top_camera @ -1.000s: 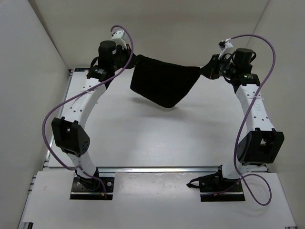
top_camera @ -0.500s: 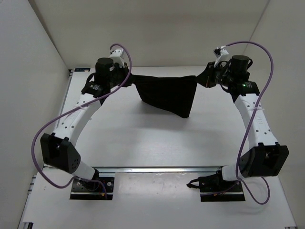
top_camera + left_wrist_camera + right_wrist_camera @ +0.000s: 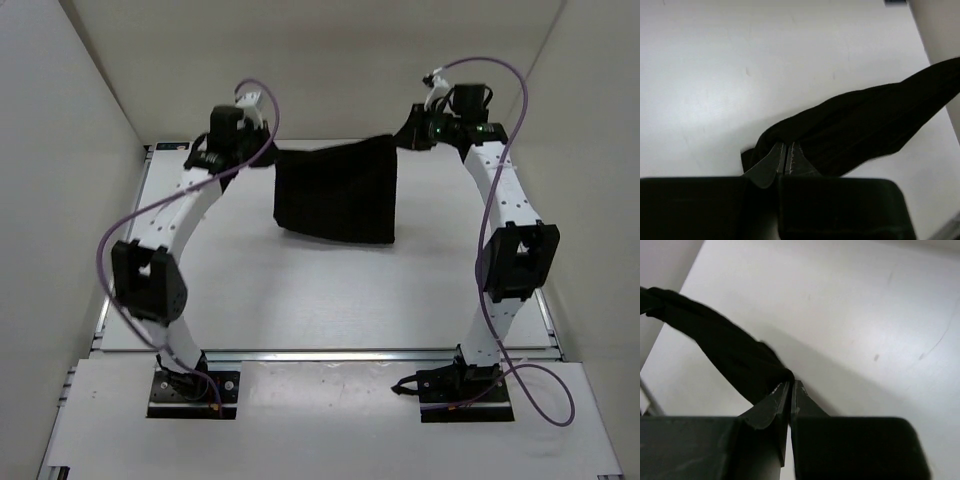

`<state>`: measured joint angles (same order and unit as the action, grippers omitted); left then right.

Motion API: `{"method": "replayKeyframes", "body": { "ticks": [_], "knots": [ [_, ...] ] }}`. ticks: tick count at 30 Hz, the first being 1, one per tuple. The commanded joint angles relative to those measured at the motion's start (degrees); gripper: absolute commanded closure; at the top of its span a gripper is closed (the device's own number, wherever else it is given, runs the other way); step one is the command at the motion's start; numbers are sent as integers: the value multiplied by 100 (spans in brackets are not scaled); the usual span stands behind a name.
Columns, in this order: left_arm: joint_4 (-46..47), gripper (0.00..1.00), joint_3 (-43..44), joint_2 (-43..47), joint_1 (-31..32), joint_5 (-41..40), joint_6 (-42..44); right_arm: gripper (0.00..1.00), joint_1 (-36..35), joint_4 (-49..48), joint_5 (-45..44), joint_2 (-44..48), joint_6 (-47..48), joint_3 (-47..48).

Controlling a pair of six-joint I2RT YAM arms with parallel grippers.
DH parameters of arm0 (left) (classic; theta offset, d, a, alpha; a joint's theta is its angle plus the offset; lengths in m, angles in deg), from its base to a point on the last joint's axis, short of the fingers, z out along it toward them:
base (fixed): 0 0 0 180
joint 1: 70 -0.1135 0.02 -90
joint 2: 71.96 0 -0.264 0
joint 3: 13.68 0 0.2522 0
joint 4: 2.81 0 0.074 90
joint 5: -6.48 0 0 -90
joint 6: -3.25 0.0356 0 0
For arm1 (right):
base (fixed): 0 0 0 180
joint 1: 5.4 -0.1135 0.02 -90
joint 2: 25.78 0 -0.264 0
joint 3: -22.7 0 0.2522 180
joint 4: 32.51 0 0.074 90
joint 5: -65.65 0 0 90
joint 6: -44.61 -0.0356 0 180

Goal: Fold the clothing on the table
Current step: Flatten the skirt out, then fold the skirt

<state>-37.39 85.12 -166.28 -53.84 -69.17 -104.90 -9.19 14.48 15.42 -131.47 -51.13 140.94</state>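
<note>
The black clothing (image 3: 336,193) hangs stretched between my two grippers above the far part of the white table (image 3: 300,290), its lower edge drooping toward the surface. My left gripper (image 3: 268,153) is shut on the garment's left top corner; in the left wrist view the gripper (image 3: 786,146) pinches the clothing (image 3: 865,125), which runs off to the right. My right gripper (image 3: 402,135) is shut on the right top corner; in the right wrist view the gripper (image 3: 790,384) holds the clothing (image 3: 725,350), which trails off to the left.
White enclosure walls (image 3: 70,120) close in the table on the left, back and right. Purple cables (image 3: 120,230) loop off both arms. An aluminium rail (image 3: 330,353) runs along the near table edge, with both arm bases (image 3: 190,390) in front of it.
Both grippers have lowered and moved toward the back. The clothing, earlier sagging in a skewed shape, now hangs as a flatter rectangle between them. The right arm has straightened.
</note>
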Motion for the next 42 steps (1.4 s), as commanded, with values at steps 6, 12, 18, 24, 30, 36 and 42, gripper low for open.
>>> {"method": "replayKeyframes", "body": {
  "ticks": [6,12,18,24,30,36,42],
  "knots": [
    [-213,100,3354,-791,-184,-293,154,100,590,-485,32,117,-148,1857],
    [209,100,275,561,298,-564,339,100,792,-1284,259,1620,-121,-1582],
    [219,100,-2944,2599,1493,-1610,-72,100,415,-1188,-22,3429,-67,-4845],
    [-151,100,-4178,3631,1522,-1216,-883,100,-279,-1099,-40,4284,-551,-6483],
    [367,100,-4443,2641,933,-592,-936,100,-52,-1486,215,3417,-613,-6635],
    [377,100,-4039,1323,739,-592,-822,100,-113,-1531,110,2239,-384,-6046],
    [403,100,-3336,583,722,-714,-733,100,-122,-1512,128,1534,-288,-5467]
  ]
}}
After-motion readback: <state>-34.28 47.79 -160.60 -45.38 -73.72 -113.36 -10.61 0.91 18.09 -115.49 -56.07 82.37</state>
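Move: Both hands still grip the skirt by its upper corners; its middle hangs about 13 cm to the right of the left hand, 5 cm back and 10 cm down, and about 12 cm left of the right hand, 6 cm back and 12 cm down. The bare table where the skirt is to lie is centred some 21 cm back, 11 cm right and 23 cm below the left hand, and about 25 cm back, 14 cm left and 26 cm below the right. Keeping their pinch on the skirt's upper corners, both hands snap upward and forward (left about 13 cm up and 8 forward, right 11 up and 4 forward), then sweep fast back towards the bases and down, dragging the upper edge nearly 30 cm back over the table. From there they sink a further 5 to 10 cm towards the table while easing about 4 cm forward again, the fingers tipping down to end some 30 degrees steeper than at the start, still shut. ##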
